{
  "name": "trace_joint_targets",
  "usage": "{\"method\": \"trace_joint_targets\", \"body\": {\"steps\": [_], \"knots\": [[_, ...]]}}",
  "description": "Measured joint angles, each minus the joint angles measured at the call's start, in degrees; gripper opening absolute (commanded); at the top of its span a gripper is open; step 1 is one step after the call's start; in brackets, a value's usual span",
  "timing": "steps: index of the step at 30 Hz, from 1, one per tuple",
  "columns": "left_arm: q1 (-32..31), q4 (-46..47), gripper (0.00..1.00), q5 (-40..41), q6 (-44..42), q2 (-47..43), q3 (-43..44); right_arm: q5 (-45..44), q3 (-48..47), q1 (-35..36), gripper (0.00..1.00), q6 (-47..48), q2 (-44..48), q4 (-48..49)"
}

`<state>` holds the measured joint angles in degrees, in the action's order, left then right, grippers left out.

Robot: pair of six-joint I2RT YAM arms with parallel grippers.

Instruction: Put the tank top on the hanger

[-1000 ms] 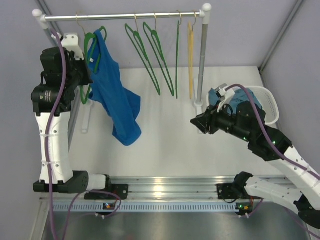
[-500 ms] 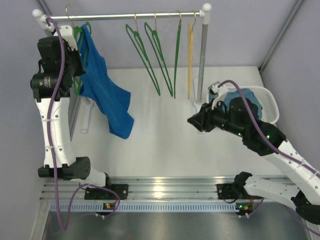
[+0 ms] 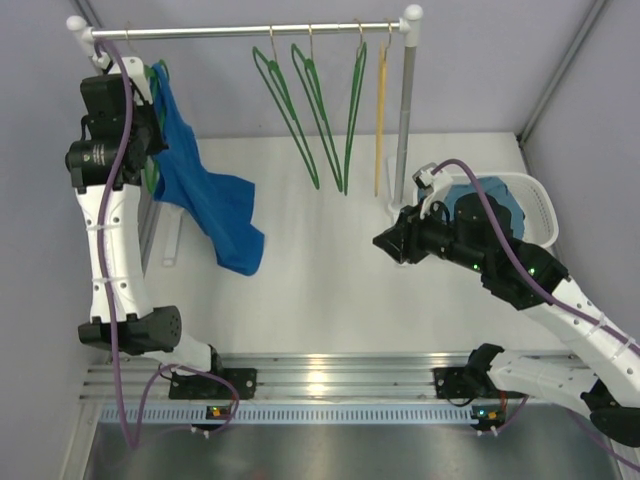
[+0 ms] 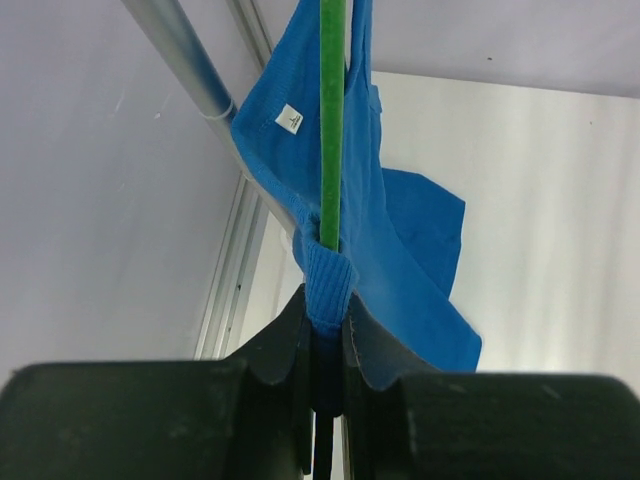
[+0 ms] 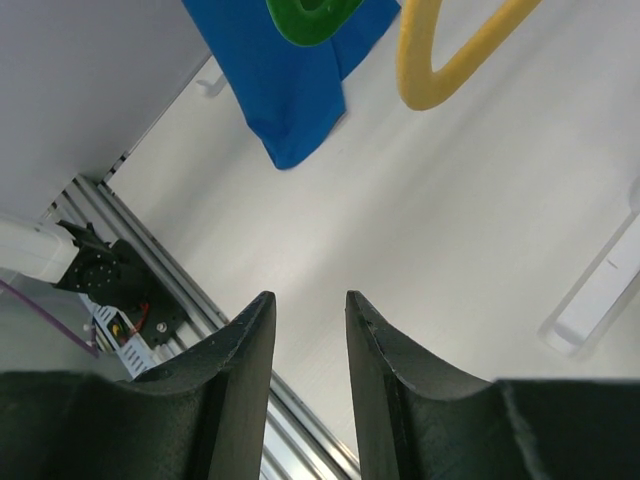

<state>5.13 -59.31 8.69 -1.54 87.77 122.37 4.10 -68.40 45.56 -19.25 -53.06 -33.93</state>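
The royal-blue tank top hangs on a green hanger at the left end of the rail. In the left wrist view, my left gripper is shut on the hanger's green bar together with a ribbed strap of the tank top. In the top view the left gripper sits high beside the rack's left post. My right gripper hovers nearly shut above the table middle, holding nothing. Its wrist view shows nearly shut jaws with the tank top far ahead.
A metal rail carries three more green hangers and a yellow hanger. The rack's right post stands just behind my right gripper. A white basket at the right holds a teal garment.
My left arm has moved the hanger and tank top to the left, toward the rail's left end. The right arm shifted slightly left.
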Motion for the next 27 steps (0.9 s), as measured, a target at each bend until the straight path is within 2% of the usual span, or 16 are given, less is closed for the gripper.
{"method": "trace_joint_targets", "body": {"steps": [9,12,13,14,20,27], "knots": [[0.0,0.6,0.0,0.0,0.6,-0.7,-2.5,0.3,0.2,0.0,0.34,-0.3,0.0,0.4],[0.0,0.9,0.04,0.3,1.0,-1.4,-3.5,0.4,0.2,0.0,0.34,-0.3,0.0,0.9],[0.0,1.0,0.06,0.5,1.0,-1.7,-3.8,0.4,0.2,0.0,0.34,-0.3,-0.1,1.1],[0.0,1.0,0.14,0.7,1.1,-1.9,-4.0,0.5,0.2,0.0,0.34,-0.4,-0.1,1.3],[0.0,1.0,0.42,1.8,1.4,-2.2,-4.1,0.6,0.6,0.0,0.35,-0.4,-0.3,1.6],[0.0,1.0,0.55,2.8,1.5,-3.2,-4.0,0.7,1.2,0.0,0.41,-0.5,-0.3,1.8]]}}
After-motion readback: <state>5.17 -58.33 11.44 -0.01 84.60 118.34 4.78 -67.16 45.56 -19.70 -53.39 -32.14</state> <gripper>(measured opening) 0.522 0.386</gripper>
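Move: My left fingers already pinch the blue strap on the near arm of the green hanger. The hook's spot on the rod is about 13 cm ahead, 3 cm left and 12 cm above. The rod's left corner joint is about 13 cm ahead, 12 cm left and at rod height; the nearest hanging green hanger is some 26 cm right, 8 cm ahead and slightly lower. From my right hand the hook's spot lies about 32 cm ahead, 53 cm left and 22 cm up. With my left hand I keep the pinch and ease the hanger straight down about 1 cm to let the hook take its weight on the rod. Then I open my fingers to about half, letting go of the hanger arm and strap while I draw back about 1 cm, rising slightly at the end, with the fingers still straddling them. ##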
